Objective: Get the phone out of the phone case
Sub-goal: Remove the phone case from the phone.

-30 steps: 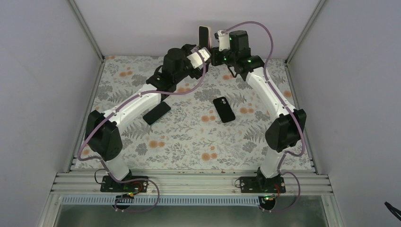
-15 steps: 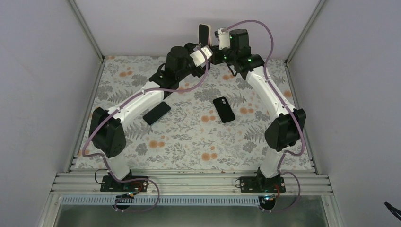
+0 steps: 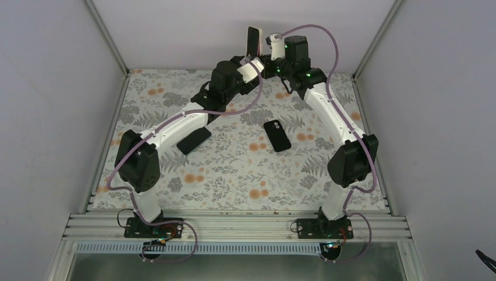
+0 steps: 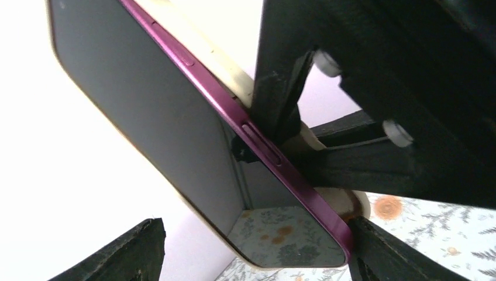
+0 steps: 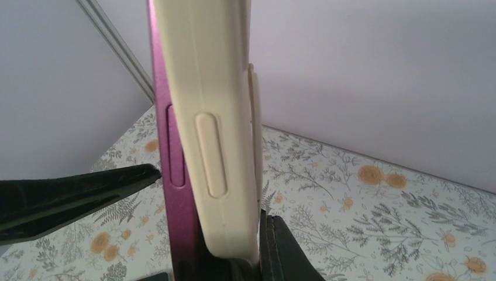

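A phone with a purple rim and dark screen [image 4: 158, 111] sits partly out of a cream case [image 5: 216, 117], one long side free. It is held upright in the air at the back of the table [image 3: 252, 40]. My right gripper [image 5: 234, 260] is shut on the lower end of the cased phone, and also shows in the top view [image 3: 262, 59]. The purple rim [image 5: 166, 175] stands out beside the cream case wall. My left gripper [image 4: 251, 249] is open around the phone's lower end. Its right finger [image 4: 386, 252] touches the purple corner; its left finger [image 4: 134, 254] is apart. It also shows in the top view [image 3: 250, 61].
A black phone case with a camera cutout [image 3: 276, 135] lies mid-table on the floral mat. A black phone [image 3: 193, 140] lies flat under my left arm. The grey back wall is close behind the raised phone.
My left arm has reached further right and up, bringing its open gripper closer to the phone's lower end. The right gripper has lifted the phone slightly.
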Tool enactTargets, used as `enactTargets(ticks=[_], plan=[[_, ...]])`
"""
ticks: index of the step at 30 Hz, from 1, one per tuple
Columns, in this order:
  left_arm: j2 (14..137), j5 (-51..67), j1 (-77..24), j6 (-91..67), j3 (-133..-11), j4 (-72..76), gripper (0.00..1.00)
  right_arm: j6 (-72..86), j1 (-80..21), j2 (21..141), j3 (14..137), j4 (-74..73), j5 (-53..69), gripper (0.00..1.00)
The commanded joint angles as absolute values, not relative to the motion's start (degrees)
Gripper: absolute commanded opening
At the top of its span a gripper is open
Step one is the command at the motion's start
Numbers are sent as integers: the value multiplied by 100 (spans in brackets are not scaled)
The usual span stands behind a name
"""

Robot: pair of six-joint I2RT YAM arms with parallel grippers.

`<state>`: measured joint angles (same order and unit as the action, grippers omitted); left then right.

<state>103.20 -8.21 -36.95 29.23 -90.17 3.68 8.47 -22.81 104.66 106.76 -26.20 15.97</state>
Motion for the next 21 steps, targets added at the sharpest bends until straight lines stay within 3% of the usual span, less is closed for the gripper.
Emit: enactTargets(ticks=[1,7,10,13,21], plan=[[10304,-2182,-3576,2883,-8936,1326,75,931,-2328,10136,10497,-2256,1947,3],[10094,-2819,-3508,3106,-8727,2502,73,838,-2415,10169,10105,-2233,2642,3],[10091,-3099,-3507,3307,-8620,3084,66,730,-2535,10228,9938,-2205,3368,3],[10186,-3272,-3515,3479,-8614,3387,53,556,-2629,10422,9922,-2283,4372,3],[10397,-3201,-3582,3733,-8640,3688,46,55,-3013,10605,10062,-2682,5260,3]])
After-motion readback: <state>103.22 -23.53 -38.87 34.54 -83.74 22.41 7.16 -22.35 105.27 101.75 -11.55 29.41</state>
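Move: The half-peeled phone in its cream case stands upright at the right hand, held by the case near its lower end. The phone's middle is some 2 cm ahead, 1 cm left and 6 cm above the left hand, and 1 cm ahead, 2 cm left and 6 cm above the right. On the table about 32 cm below, the black case lies 8 cm back and 12 cm right of the left hand, the teal phone 9 cm back and 20 cm left. Phone and case are carried left and somewhat up between the two hands. The left hand brings its fingers in from about three-quarters to half open around the phone's lower end, going some 2.5 cm left and as far up while turning 13 degrees counter-clockwise and tipping up as much. The right hand keeps its pinch on the case, goes about 3 cm left, then rises too, turning counter-clockwise alike. ##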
